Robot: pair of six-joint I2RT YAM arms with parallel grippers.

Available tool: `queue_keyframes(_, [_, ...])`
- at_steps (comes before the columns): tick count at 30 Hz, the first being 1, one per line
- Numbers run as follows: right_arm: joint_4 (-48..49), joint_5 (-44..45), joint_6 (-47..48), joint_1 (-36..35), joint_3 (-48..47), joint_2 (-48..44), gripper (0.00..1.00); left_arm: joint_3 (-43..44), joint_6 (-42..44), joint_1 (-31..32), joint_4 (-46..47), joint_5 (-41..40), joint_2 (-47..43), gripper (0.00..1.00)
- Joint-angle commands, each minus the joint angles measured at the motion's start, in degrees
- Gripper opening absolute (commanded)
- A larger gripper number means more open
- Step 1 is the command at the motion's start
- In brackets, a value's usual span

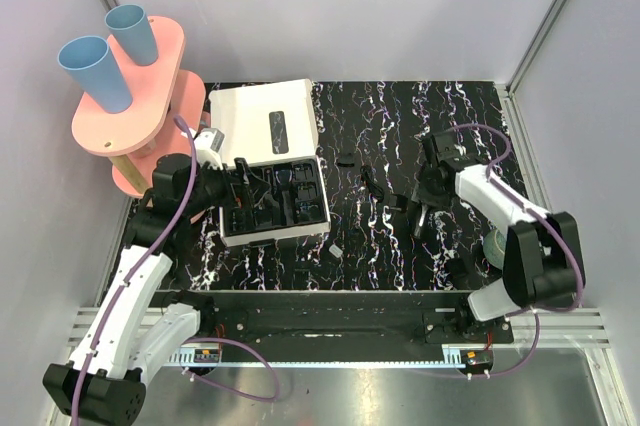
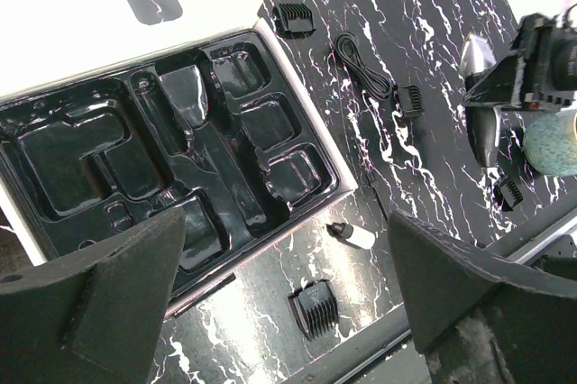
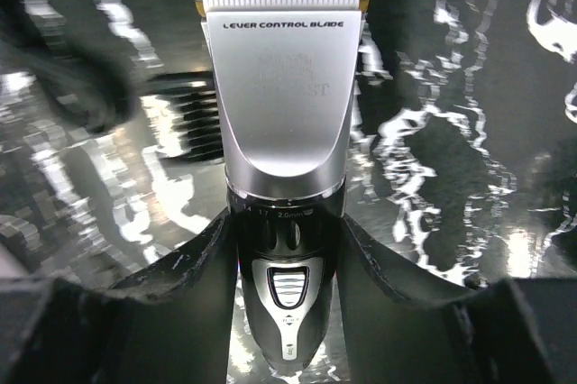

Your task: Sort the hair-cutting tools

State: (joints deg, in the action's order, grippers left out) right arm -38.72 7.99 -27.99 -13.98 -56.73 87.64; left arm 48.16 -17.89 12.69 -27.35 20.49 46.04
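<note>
The clipper (image 3: 284,132), black with a grey head, is held just above the marbled table (image 1: 380,246), and my right gripper (image 3: 288,267) is shut on its black body, one finger pressed on each side. In the top view that gripper (image 1: 428,201) is right of centre. Black comb attachments lie loose on the table: one (image 2: 313,307) near the front edge, one (image 2: 293,17) beside the box lid, one (image 2: 411,100) next to a coiled cable (image 2: 361,64), and one (image 2: 508,192) by the clipper (image 2: 482,136). My left gripper (image 2: 284,249) hangs open over the left side of the black tray (image 2: 180,150), holding nothing.
The white box (image 1: 265,126) with its moulded tray sits at the left. A small white bottle (image 2: 353,235) lies beside the tray. A teal bowl (image 2: 552,141) stands at the right edge. A pink shelf (image 1: 130,116) with two blue cups stands at the far left.
</note>
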Motion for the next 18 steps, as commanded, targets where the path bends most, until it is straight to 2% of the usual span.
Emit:
queue_keyframes(1, [6.5,-6.0,0.0,-3.9,-4.3,-9.7,0.33,1.5,-0.1,-0.1,1.7,-1.9,-1.3,0.99])
queue_keyframes(6, [14.7,-7.8,-0.8,-10.5,-4.7,-14.2,0.28,1.6,-0.1,0.0,1.1,-3.7,-1.7,0.99])
queue_keyframes(10, [25.5,-5.0,-1.1,-17.8,-5.7,-12.5,0.24,1.4,-0.3,0.0,1.0,-4.9,-2.4,0.99])
queue_keyframes(13, [32.3,0.0,-1.1,-24.9,-8.2,-7.4,0.23,1.7,-1.4,-0.1,-0.5,-12.7,-3.5,0.99])
queue_keyframes(14, [33.4,1.9,-1.0,-26.5,-9.3,-5.7,0.23,1.4,-2.7,-0.1,-0.9,-20.1,-4.9,0.99])
queue_keyframes(15, [34.1,3.9,-0.8,-29.8,-12.1,-3.8,0.22,1.2,-3.3,-0.1,-1.2,-23.8,-5.5,0.99])
queue_keyframes(16, [35.5,7.5,-0.7,-32.0,-15.1,2.3,0.22,0.8,-4.0,-0.1,-2.1,-27.7,-7.5,0.99])
queue_keyframes(18, [36.5,9.1,0.4,-34.9,-18.9,7.4,0.22,0.0,-4.2,-0.1,-1.1,-28.2,-8.6,0.99])
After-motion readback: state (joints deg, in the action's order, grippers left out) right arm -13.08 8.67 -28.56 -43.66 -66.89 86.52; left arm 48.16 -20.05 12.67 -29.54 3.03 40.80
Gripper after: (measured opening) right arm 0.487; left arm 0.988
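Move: The open box's black tray, where the held clipper is headed, has its middle some 37 cm left of the right hand, 3 cm ahead and slightly below. Nearer along the way lie a black guide comb about 7 cm left and 2 cm ahead, and the coiled cable 13 cm left, 7 cm ahead, both about 5 cm down. From the left hand the tray lies nearly straight underneath, about 3 cm right and 20 cm down. Swinging left with the clipper still pinched, the right hand climbs steeply over the guide comb, then levels off and speeds sideways towards the box, some 22 cm left and 13 cm up in all, while the fingers tilt from pointing down towards forward and the wrist yaws counter-clockwise. The open left hand slides about 4 cm left, out of its way, turning some 15 degrees counter-clockwise. ##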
